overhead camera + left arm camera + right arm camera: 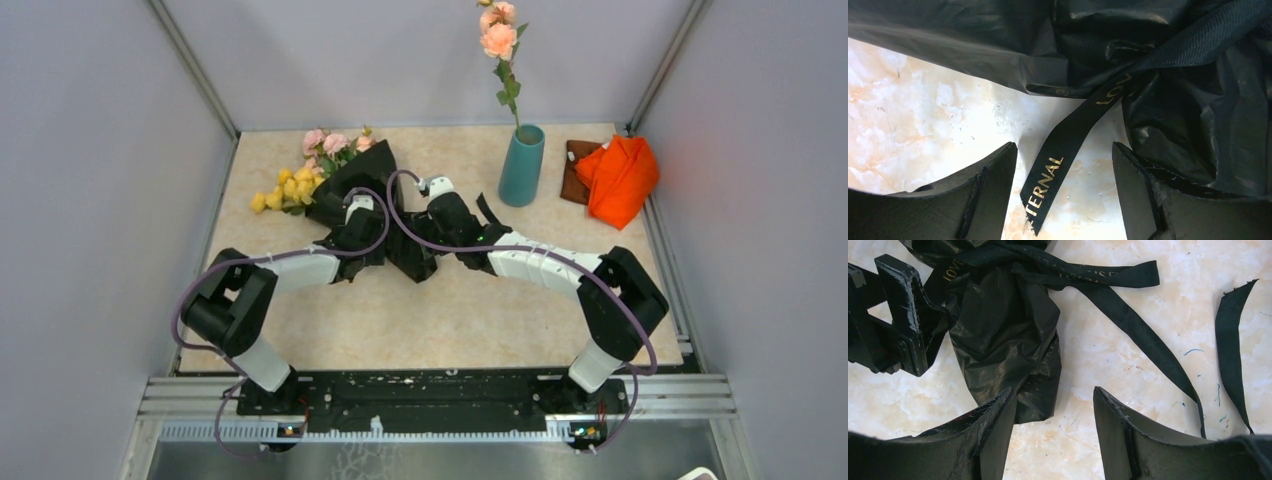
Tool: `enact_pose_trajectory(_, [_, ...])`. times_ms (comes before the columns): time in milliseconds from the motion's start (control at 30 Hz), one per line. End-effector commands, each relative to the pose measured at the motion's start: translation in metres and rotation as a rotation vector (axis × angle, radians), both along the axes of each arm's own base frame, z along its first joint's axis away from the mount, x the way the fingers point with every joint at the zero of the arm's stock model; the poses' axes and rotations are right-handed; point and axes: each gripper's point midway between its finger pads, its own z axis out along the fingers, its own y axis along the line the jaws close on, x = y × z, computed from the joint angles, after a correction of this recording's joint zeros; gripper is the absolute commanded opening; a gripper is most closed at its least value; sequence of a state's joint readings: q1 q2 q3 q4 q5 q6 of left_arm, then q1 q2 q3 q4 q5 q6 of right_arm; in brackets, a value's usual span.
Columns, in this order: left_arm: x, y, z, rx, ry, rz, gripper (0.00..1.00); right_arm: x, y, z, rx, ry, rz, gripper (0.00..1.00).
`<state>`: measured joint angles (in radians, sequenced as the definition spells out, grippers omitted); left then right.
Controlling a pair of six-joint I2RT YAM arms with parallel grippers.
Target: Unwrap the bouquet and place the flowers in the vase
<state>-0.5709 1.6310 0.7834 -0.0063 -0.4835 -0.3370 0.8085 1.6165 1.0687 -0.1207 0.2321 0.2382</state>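
Note:
The bouquet (345,185) lies at the back left of the table, its pink and yellow flowers (300,175) sticking out of glossy black wrapping (1168,90). A black ribbon (1055,167) with gold lettering is still knotted round the wrap. One ribbon tail lies loose on the table between the jaws of my open left gripper (1064,146), touching neither. My right gripper (1053,390) is open just short of the wrap's lower end (1008,345), holding nothing. The two grippers face each other, left gripper (368,240) and right gripper (428,238). The teal vase (521,165) stands upright to the right.
A tall peach rose stem (497,40) stands in the vase. An orange cloth (618,178) lies at the back right on a brown item. Two more ribbon tails (1143,335) trail on the marble top right of the wrap. The left gripper's finger (900,315) shows in the right wrist view.

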Motion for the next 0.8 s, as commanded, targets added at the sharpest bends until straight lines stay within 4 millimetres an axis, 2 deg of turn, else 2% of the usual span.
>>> enact_pose_trajectory(0, [0.01,-0.009,0.004,-0.013,-0.017,-0.025,0.75,0.007,0.001,0.032,0.044,-0.079,-0.016,0.58])
enact_pose_trajectory(67, [0.012,-0.011,0.005,-0.018,-0.026,-0.028,0.73,0.007,0.001,0.032,0.041,-0.078,-0.018,0.58])
enact_pose_trajectory(167, [0.016,-0.013,0.005,-0.027,-0.027,-0.039,0.61,0.007,0.0,0.032,0.042,-0.079,-0.018,0.58])
enact_pose_trajectory(267, [0.019,-0.019,0.006,-0.041,-0.026,-0.061,0.36,0.007,0.0,0.032,0.043,-0.078,-0.018,0.58])
enact_pose_trajectory(300, [0.02,-0.02,0.005,-0.044,-0.025,-0.069,0.21,0.006,-0.001,0.031,0.041,-0.077,-0.018,0.58])
enact_pose_trajectory(367, [0.022,-0.023,0.006,-0.051,-0.024,-0.074,0.02,0.005,-0.002,0.03,0.039,-0.074,-0.022,0.58])
enact_pose_trajectory(467, [0.024,-0.025,0.01,-0.064,-0.032,-0.077,0.0,0.003,-0.003,0.027,0.036,-0.069,-0.02,0.58])
enact_pose_trajectory(567, [0.023,-0.023,0.023,-0.082,-0.058,-0.059,0.0,0.002,-0.003,0.024,0.032,-0.061,-0.016,0.58])
enact_pose_trajectory(767, [0.013,-0.017,0.08,-0.176,-0.176,-0.03,0.0,0.002,0.002,0.018,0.033,-0.043,0.001,0.58])
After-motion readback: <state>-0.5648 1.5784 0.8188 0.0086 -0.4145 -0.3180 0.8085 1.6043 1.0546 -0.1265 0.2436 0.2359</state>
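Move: The loose gold-lettered ribbon tail lies just ahead of and below my left hand, between its open fingers: about 1 cm ahead, 1 cm right and 1 cm down. From that hand the knot is roughly 7 cm ahead and 7 cm right, the wrapper's stem end 10 cm right and 2 cm back, and the yellow flowers 14 cm ahead and 12 cm left. From my right hand the tail is level fore and aft, some 11 cm left and 10 cm down. I ease my left hand about 2 cm to the right and a little forward along the table, following the ribbon tail towards the knot, and shut the open fingers until they pinch it. Then I draw the pinched tail straight up about 3 cm, the fingers tipping up only slightly, just starting to pull. ##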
